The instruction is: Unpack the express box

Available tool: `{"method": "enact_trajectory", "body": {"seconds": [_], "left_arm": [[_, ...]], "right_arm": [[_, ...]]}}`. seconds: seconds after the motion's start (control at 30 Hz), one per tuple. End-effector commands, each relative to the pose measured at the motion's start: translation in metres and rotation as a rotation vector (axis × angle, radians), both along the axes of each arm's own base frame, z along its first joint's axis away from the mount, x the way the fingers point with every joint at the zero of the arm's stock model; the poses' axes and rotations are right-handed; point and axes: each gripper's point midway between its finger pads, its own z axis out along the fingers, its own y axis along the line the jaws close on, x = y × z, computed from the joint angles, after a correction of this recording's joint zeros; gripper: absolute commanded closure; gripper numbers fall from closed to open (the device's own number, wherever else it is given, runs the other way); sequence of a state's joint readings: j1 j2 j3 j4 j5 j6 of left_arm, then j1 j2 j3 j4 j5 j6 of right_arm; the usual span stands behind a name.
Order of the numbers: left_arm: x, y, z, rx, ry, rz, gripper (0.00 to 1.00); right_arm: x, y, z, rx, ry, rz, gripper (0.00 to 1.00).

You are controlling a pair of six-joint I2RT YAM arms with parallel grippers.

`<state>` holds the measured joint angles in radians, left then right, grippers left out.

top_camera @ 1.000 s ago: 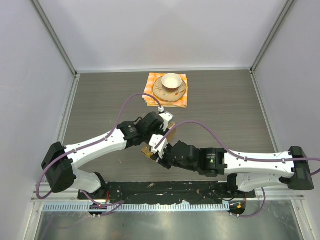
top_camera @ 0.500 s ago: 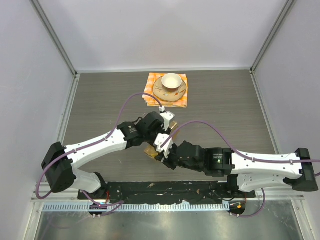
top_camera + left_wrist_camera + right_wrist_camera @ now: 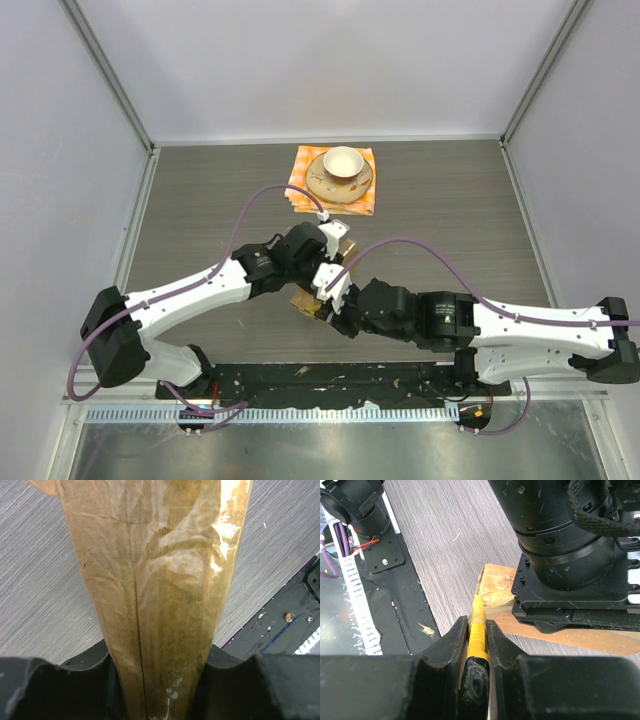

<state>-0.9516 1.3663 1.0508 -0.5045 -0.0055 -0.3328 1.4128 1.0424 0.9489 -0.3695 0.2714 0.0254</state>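
The express box [image 3: 160, 580] is a flat brown cardboard box sealed with shiny clear tape, its seam running down the middle in the left wrist view. My left gripper [image 3: 157, 690] is shut on its narrow sides and holds it near the table's middle front [image 3: 305, 298]. My right gripper [image 3: 477, 630] is shut on a yellow-and-black utility knife [image 3: 478, 635]. The knife's tip rests at the taped corner of the box [image 3: 495, 587], just beside the left wrist. In the top view both wrists crowd over the box, so most of it is hidden.
A bowl on a plate [image 3: 340, 172] sits on an orange checkered cloth [image 3: 300, 195] at the back centre of the wooden table. A black base strip [image 3: 395, 605] runs along the near table edge. Grey walls enclose the sides.
The right arm has slid to the right and slightly forward along the box with the knife. The left arm holds the box almost still.
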Motion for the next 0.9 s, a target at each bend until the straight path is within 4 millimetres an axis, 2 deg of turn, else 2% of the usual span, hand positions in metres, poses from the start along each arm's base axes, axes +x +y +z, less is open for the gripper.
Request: {"method": "enact_trajectory", "body": {"seconds": [0.0, 0.2, 0.37, 0.47, 0.53, 0.63, 0.73, 0.87], "left_arm": [[0.006, 0.045, -0.006, 0.182, -0.073, -0.034, 1.00], [0.008, 0.045, -0.001, 0.176, -0.088, -0.030, 1.00], [0.008, 0.047, 0.001, 0.174, -0.094, -0.030, 1.00], [0.008, 0.048, 0.002, 0.177, -0.107, -0.038, 1.00], [0.008, 0.051, 0.001, 0.187, -0.118, -0.053, 1.00], [0.006, 0.055, 0.002, 0.203, -0.148, -0.092, 1.00], [-0.001, 0.062, 0.000, 0.227, -0.169, -0.171, 1.00], [-0.003, 0.064, 0.012, 0.251, -0.267, -0.295, 1.00]], "right_arm": [[-0.003, -0.051, -0.022, -0.224, 0.002, -0.021, 0.99], [0.000, -0.065, -0.019, -0.284, -0.010, -0.039, 0.99], [0.005, -0.074, -0.006, -0.294, -0.031, -0.071, 0.99], [0.015, -0.078, 0.020, -0.223, -0.074, -0.128, 0.99], [0.031, -0.087, 0.043, -0.160, -0.136, -0.226, 0.99], [0.056, -0.111, 0.061, -0.117, -0.230, -0.412, 0.99], [0.069, -0.118, 0.063, -0.053, -0.251, -0.532, 0.99], [0.075, -0.108, 0.068, 0.113, -0.193, -0.592, 0.99]]}}
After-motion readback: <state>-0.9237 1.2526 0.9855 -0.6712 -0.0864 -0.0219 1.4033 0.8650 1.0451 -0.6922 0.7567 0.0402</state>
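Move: The left hand still pinches the box near its middle, so the box lies right at its fingers. The right hand, holding the yellow knife with its tip at the box's near end, has the box's middle roughly 8 cm ahead, neither left nor right, and 8 cm below. The plate with the bowl stands on the table some 26 cm ahead of the left hand, 2 cm to its right and 14 cm lower. The knife tip comes free of the box's near end as the hands part: the right hand swings away some 11 cm to the right, dipping at first, then rising and reaching forward about 6 cm while turning some 25 degrees clockwise, the knife still gripped. The left hand keeps its pinch and carries the box about 6.5 cm left, rolling its left side up. ##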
